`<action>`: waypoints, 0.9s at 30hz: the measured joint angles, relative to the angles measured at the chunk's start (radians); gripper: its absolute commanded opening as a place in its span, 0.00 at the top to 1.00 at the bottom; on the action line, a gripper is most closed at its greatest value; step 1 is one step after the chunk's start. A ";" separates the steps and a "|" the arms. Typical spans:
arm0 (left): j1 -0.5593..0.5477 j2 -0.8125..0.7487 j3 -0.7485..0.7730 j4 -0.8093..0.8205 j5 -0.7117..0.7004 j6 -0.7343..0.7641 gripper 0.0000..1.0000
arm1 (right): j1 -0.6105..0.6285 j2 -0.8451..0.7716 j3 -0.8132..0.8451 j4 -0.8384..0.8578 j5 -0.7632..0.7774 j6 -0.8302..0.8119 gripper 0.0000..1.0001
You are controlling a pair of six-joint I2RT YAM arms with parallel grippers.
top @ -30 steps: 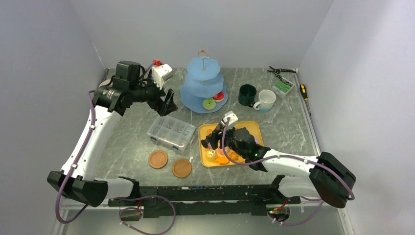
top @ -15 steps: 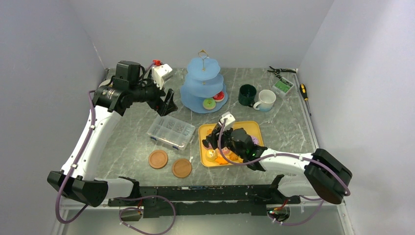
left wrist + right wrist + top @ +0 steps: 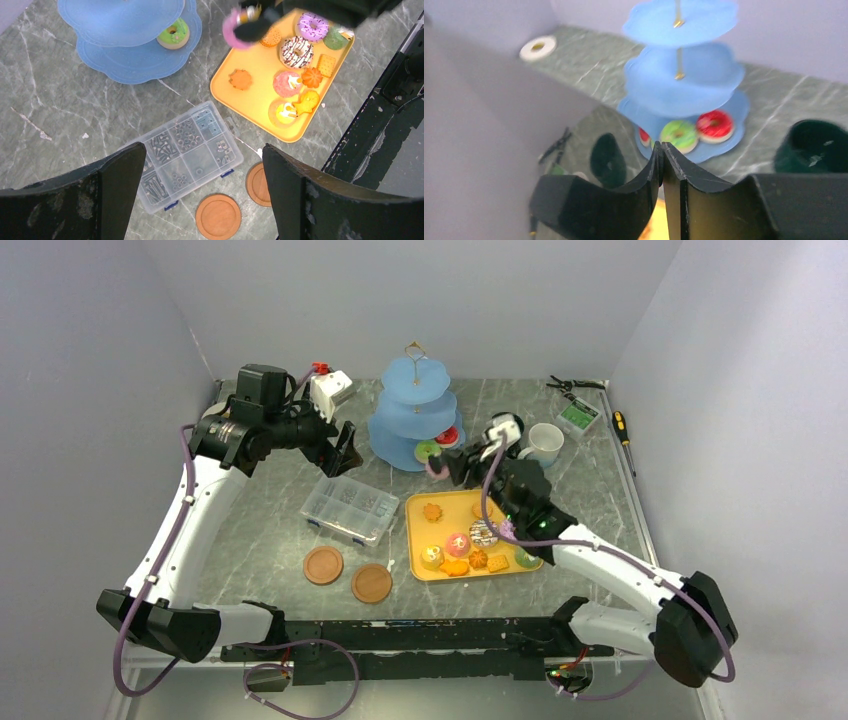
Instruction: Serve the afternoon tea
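The light-blue three-tier stand (image 3: 415, 410) stands at the back centre, with a green doughnut (image 3: 428, 451) and a red one (image 3: 448, 436) on its bottom tier. My right gripper (image 3: 444, 467) hovers just right of that tier, shut on a pink doughnut (image 3: 233, 31). In the right wrist view the fingers (image 3: 662, 148) hide the doughnut and face the stand (image 3: 684, 75). Several treats (image 3: 458, 544) lie on the yellow tray (image 3: 520, 502). The dark-green mug (image 3: 505, 433) and white mug (image 3: 545, 444) sit behind the right arm. My left gripper (image 3: 343, 452) hangs open, high left of the stand.
A clear compartment box (image 3: 348, 508) of screws lies left of the tray, below the left gripper. Two round wooden coasters (image 3: 323, 565) (image 3: 372, 583) sit near the front edge. Pliers (image 3: 572, 385) and a screwdriver (image 3: 622, 427) lie at the back right. Walls close in on three sides.
My right gripper closed over the tray, lifted away with the pink doughnut and moved back toward the stand's bottom tier. The left arm has stayed still.
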 measured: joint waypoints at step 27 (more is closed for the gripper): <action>0.000 0.000 0.000 0.000 0.000 0.003 0.08 | -0.325 0.546 0.427 0.172 -0.190 -0.014 0.64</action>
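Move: The right hand holds the purple cake in mid-air, some 14 cm above the table. The stand's middle tier is centred about 21 cm ahead of it, 3 cm left and 3 cm lower. On the bottom tier, about 10 cm below the hand, the green donut sits 15 ahead and 2 left, the red donut 18 ahead and 2 right. The dark mug is 20 ahead, 13 right. From the idle left hand, the middle tier is about 22 ahead, 11 right, 9 below. Forward, some 17 cm and slowing, the right hand carries the purple cake towards the right side of the stand's middle tier, fingers still closed on it. It bows about 5 cm to the right and climbs 3 or 4 cm early on, then eases back left and sinks a little, turning roughly 10 degrees clockwise. ##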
